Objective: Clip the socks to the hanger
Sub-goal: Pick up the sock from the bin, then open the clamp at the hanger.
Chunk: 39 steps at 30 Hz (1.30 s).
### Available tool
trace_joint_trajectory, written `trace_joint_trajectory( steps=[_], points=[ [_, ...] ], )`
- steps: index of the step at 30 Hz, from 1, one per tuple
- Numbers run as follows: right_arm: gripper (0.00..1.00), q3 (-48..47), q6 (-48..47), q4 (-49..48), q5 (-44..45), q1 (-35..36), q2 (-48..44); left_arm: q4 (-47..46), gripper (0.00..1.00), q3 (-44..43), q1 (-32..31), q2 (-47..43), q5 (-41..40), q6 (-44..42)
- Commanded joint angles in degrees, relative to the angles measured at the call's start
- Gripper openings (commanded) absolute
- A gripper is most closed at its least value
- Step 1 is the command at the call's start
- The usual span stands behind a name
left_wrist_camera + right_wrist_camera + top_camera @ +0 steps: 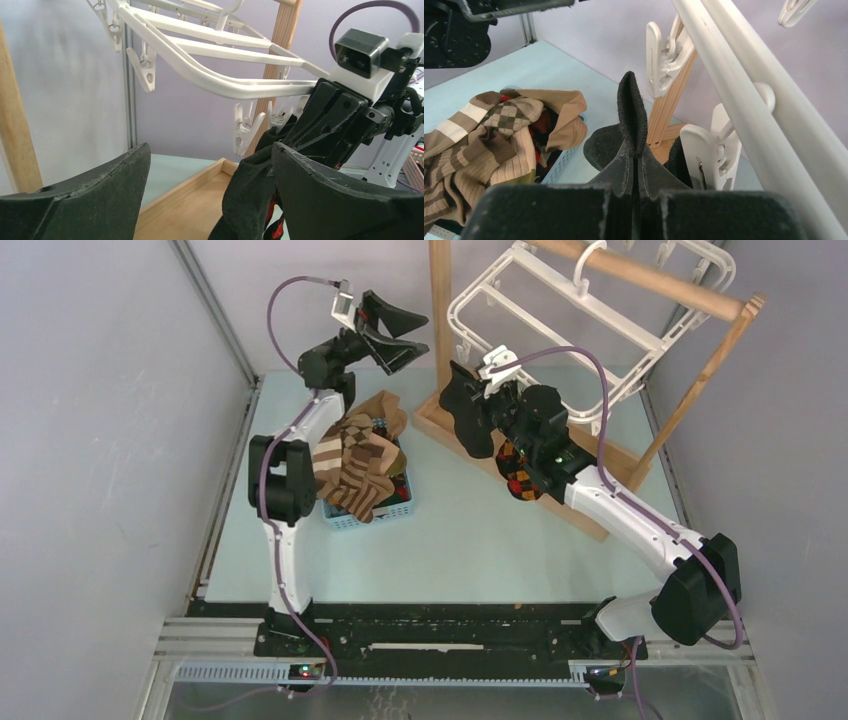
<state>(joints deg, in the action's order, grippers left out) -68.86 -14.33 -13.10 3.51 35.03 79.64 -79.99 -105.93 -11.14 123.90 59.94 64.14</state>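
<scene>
A white hanger (560, 315) hangs by its hook on the wooden rail, its clips dangling below. My right gripper (462, 400) is shut on a black sock (631, 112) whose cuff sticks up above the fingertips, just left of a white clip (709, 155). The sock's red and orange argyle part (515, 478) hangs under the wrist. My left gripper (415, 332) is open and empty, raised left of the hanger. In the left wrist view its gripper (211, 150) faces the held sock (250, 195) and a clip (247, 132). More socks (355, 460) fill the basket.
A small blue basket (372, 516) stands on the table by the left arm. The tan wooden stand's post (440, 310) rises between the two grippers, and its base tray (450, 425) lies under the hanger. Grey walls close in both sides.
</scene>
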Motion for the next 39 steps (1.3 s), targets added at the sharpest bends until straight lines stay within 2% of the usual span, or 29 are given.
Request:
trace_joint_trajectory(
  steps=[1, 6, 19, 30, 39],
  points=[
    [0.00, -0.7, -2.4, -2.2, -0.1, -0.1, -1.9, -3.1, 0.94, -4.8, -1.3, 1.8, -0.2, 1.0],
    [0.00, -0.7, -1.7, 1.0, 2.1, -0.3, -2.9, -3.2, 0.94, -8.2, -3.2, 3.9, -1.1, 1.8],
    [0.00, 2.4, -0.4, 3.9, 2.8, -1.5, -7.0, -3.5, 0.93, -10.0, -7.7, 6.9, -3.6, 3.1],
    [0.00, 4.2, 0.0, 5.0, 1.8, -1.7, -9.4, -3.8, 0.91, -8.0, -11.1, 5.1, -0.5, 6.1],
    [0.00, 5.2, 0.0, 5.9, 1.7, -1.9, -10.9, -3.8, 0.92, -4.9, -9.9, 3.3, 1.6, 4.4]
  ],
)
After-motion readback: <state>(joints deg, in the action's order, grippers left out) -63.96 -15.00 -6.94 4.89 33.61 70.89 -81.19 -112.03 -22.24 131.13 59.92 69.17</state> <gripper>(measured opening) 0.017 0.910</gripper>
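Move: The clip under the hanger's near-left corner is about 9 cm to the left hand's right and 4 cm back, roughly level with it. The next clip along the rail lies some 13 cm right and 7 cm back; the held dark sock's middle is 11 cm right, 6 cm back and 8 cm lower. From the right hand, which grips that sock, the corner clip is about 4 cm ahead, 4 cm left and 4 cm above. The left hand, fingers still wide open, goes about 9 cm to the right, slipping back some 4 cm and sinking a little while it turns some 15 degrees clockwise, until its base-side fingertip comes up against the corner clip under the rail. Meanwhile the right hand keeps its shut grip on the dark sock and carries it roughly 4 cm to the right and 3 cm back, staying just below the front rail. ##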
